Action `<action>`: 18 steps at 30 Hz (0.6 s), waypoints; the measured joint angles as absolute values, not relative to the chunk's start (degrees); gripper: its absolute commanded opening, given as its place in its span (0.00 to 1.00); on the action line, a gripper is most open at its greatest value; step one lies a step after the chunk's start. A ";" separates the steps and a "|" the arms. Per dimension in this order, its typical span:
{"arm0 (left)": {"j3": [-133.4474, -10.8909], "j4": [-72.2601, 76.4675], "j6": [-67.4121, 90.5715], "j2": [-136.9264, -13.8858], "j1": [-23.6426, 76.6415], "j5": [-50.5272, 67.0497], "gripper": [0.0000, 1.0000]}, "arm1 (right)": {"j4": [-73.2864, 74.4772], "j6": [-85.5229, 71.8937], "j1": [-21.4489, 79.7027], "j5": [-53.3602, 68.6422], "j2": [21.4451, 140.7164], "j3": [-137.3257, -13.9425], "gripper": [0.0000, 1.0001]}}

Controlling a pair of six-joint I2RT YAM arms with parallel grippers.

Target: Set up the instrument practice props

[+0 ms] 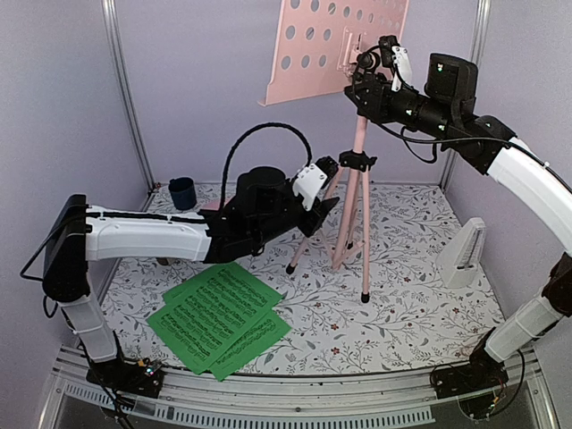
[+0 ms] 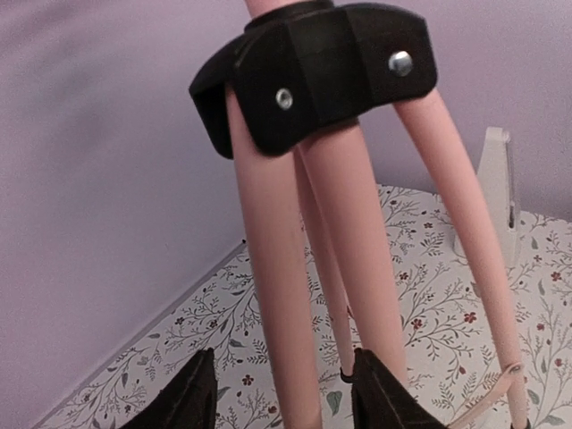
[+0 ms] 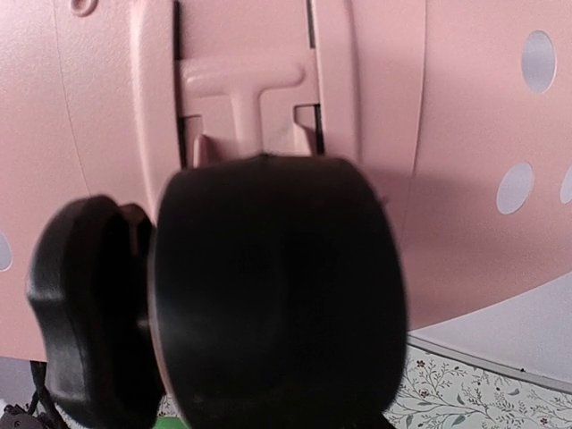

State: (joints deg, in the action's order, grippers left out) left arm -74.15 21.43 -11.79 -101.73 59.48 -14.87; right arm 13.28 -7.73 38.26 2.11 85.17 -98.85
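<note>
The pink music stand (image 1: 360, 170) stands on its tripod, its perforated desk (image 1: 313, 45) tilted at the top. My left gripper (image 1: 328, 190) is open around one pink leg (image 2: 277, 304), just below the black leg hub (image 2: 313, 76), with gaps on both sides of the leg. My right gripper (image 1: 365, 73) is up behind the desk and appears shut on the stand's black head (image 3: 277, 295), which hides its fingers in the right wrist view. Green sheet-music pages (image 1: 219, 317) lie flat at the front left. The white metronome (image 1: 465, 255) stands at the right.
A dark blue cup (image 1: 182, 192) sits at the back left by the wall. Metal frame posts (image 1: 125, 98) rise at the back corners. The left arm stretches across the table above the green pages.
</note>
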 measured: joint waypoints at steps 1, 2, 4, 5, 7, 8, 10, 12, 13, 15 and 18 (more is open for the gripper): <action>-75.07 20.78 -12.45 -102.50 59.59 -15.66 0.37 | 13.28 -7.73 38.28 2.07 85.17 -98.83 0.00; -75.68 20.08 -13.06 -103.11 59.70 -16.34 0.32 | 13.28 -7.73 38.35 2.07 85.17 -98.83 0.00; -76.23 18.76 -14.55 -104.03 59.96 -17.87 0.22 | 13.26 -7.70 38.48 2.07 85.17 -98.83 0.00; -76.25 18.22 -15.25 -104.36 60.12 -18.55 0.18 | 13.26 -7.66 38.52 2.04 85.17 -98.83 0.00; -76.16 17.72 -16.34 -104.95 60.40 -19.81 0.08 | 13.30 -7.57 38.59 2.02 85.17 -98.80 0.00; -76.01 17.96 -15.22 -105.03 60.49 -20.95 0.05 | 13.43 -7.64 38.61 2.04 85.14 -98.80 0.00; -75.42 19.16 -15.14 -104.86 60.12 -22.92 0.00 | 13.28 -7.57 38.63 1.80 85.14 -98.80 0.00; -74.26 20.73 -16.23 -104.51 59.99 -23.44 0.00 | 13.10 -7.38 38.63 1.80 85.12 -98.80 0.00; -73.25 21.76 -16.58 -104.18 60.05 -23.57 0.00 | 13.17 -7.20 38.68 1.87 85.12 -98.80 0.00; -70.85 24.01 -17.15 -103.48 60.16 -23.73 0.00 | 13.67 -6.79 38.98 2.02 85.12 -98.80 0.00; -68.12 27.38 -18.31 -102.96 60.23 -23.70 0.00 | 13.98 -5.91 39.75 2.28 85.12 -98.80 0.00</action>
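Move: The music stand's left leg runs between the left hand's open fingers, its gripping spot about 1 cm ahead and 3 cm below. The black hub is some 5 cm ahead, 6 cm right and 8 cm above; that leg's foot is roughly 6 cm ahead, 7 cm left and 28 cm below. From the right hand, still holding the stand's head, the leg spot lies about 23 cm below, 6 cm left and 4 cm back. Sinking about 3 cm, the left hand pinches the left leg and draws it some 2 cm left. ##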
